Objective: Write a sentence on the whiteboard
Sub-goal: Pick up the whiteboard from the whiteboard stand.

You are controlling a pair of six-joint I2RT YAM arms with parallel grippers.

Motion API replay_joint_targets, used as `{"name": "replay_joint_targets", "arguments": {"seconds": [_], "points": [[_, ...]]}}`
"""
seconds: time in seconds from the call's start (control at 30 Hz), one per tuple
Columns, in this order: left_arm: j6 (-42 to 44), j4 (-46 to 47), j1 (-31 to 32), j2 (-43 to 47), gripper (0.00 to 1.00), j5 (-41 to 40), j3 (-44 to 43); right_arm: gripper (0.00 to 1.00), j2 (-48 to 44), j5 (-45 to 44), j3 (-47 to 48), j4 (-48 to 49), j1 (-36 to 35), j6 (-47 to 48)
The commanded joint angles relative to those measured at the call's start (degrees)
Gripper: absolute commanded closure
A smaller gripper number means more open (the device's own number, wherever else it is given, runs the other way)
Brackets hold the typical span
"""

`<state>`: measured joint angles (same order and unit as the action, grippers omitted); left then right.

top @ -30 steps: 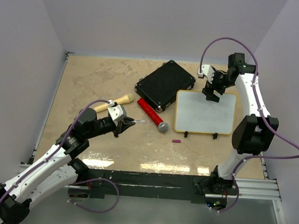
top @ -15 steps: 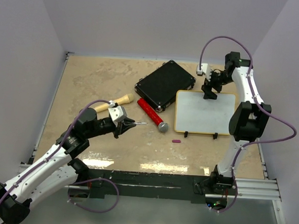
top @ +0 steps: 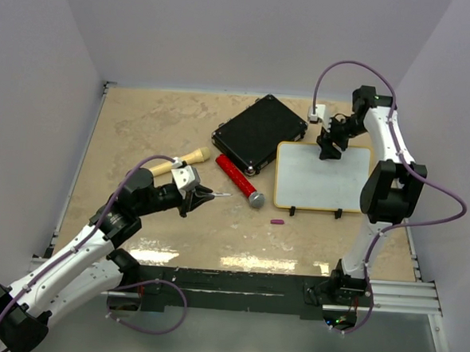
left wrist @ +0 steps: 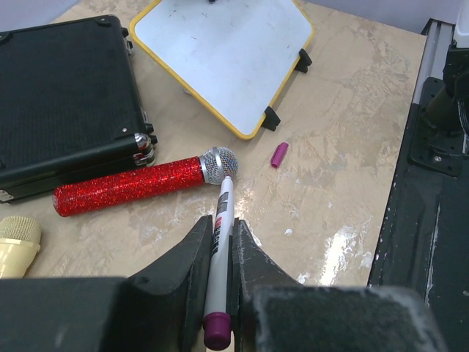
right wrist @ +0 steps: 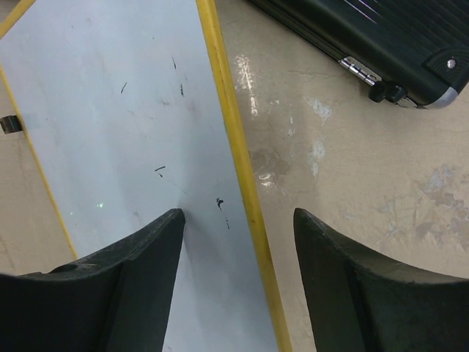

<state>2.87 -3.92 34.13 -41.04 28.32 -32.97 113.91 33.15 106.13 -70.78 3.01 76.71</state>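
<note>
The whiteboard [top: 323,177] lies flat at the right, white with a thin yellow rim and two black clip feet on its near edge. No sentence is in view on it; only a few small dark flecks mark the surface [right wrist: 124,125]. My right gripper [top: 330,150] hangs open over the board's far edge. One finger is above the white face and the other above the table, so the jaws [right wrist: 238,213] straddle the yellow rim without gripping it. My left gripper [top: 204,195], near the table's middle left, is shut on a white marker [left wrist: 223,213] with a purple end, its tip pointing toward the board [left wrist: 227,51].
A black case [top: 259,132] sits just left of the board's far corner. A red glitter microphone [top: 239,179] lies between the marker and the board, and a cream microphone [top: 180,161] lies further left. The purple marker cap [top: 277,222] rests near the board's front edge.
My right gripper has shifted slightly toward the board's far edge and its jaws have narrowed. The right elbow has swung in. The left arm and marker have stayed put.
</note>
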Motion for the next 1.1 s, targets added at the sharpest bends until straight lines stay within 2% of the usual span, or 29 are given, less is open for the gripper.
{"name": "replay_joint_targets", "arguments": {"seconds": [0.0,0.07,0.17,0.2,0.4,0.57,0.7,0.83,0.9,1.07], "points": [[1.61,3.04,-0.38,-0.01,1.00,1.13,-0.69,0.33,-5.09,1.83,-0.57,-1.02,-0.02,-0.42],[1.69,2.96,-0.38,0.08,1.00,1.13,-0.60,0.27,-6.67,2.10,-0.40,-1.20,-0.02,-1.20],[1.52,2.96,-0.38,0.34,1.00,1.13,-0.69,0.14,-9.57,2.19,-1.44,5.46,0.25,-9.01],[1.52,2.96,-0.38,0.34,1.00,1.21,-0.69,0.10,-12.28,2.19,-3.28,10.88,0.33,-11.38],[1.35,3.04,-0.47,1.66,1.00,0.86,-0.60,0.08,-19.76,2.00,-9.60,24.87,2.96,-26.31],[1.08,3.04,-0.47,2.98,1.00,0.34,-0.60,0.08,-28.99,7.45,-18.92,31.05,11.13,-31.26],[0.56,3.04,-0.47,3.68,1.00,0.25,-0.69,0.06,-36.73,8.94,-30.94,37.27,18.07,-34.68],[0.11,2.96,-0.47,4.30,1.00,0.34,-0.60,0.05,-37.97,13.25,-36.42,37.13,27.82,-34.79],[-0.15,4.98,-0.47,4.56,1.00,0.69,-0.52,0.02,-37.01,13.44,-38.96,36.42,29.07,-33.04],[-0.50,5.24,-0.47,4.65,1.00,1.13,-0.52,0.02,-33.32,14.31,-42.76,41.69,33.55,-35.05]]}}
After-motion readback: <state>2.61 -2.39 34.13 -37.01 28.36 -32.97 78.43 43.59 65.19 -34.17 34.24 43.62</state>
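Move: The right hand is over the whiteboard's top edge, with the board's middle about 8 cm back, 1 cm left and some 6 cm below. The board's right edge is roughly 14 cm right and 8 cm back. The black case is about 24 cm left and 7 cm farther out, the red microphone some 30 cm left and 8 cm back. From the left hand, the whiteboard's middle is about 14 cm ahead and 42 cm right, well below. Heading for the whiteboard's right edge, the right hand first rises some 11 cm clear of the top edge, spreading its half-closed fingers wide, then swings about 15 cm right and 8 cm back while turning nearly 50 degrees clockwise, and sinks again to hang open above that edge. The left hand keeps its hold on the marker and lifts a couple of centimetres. ##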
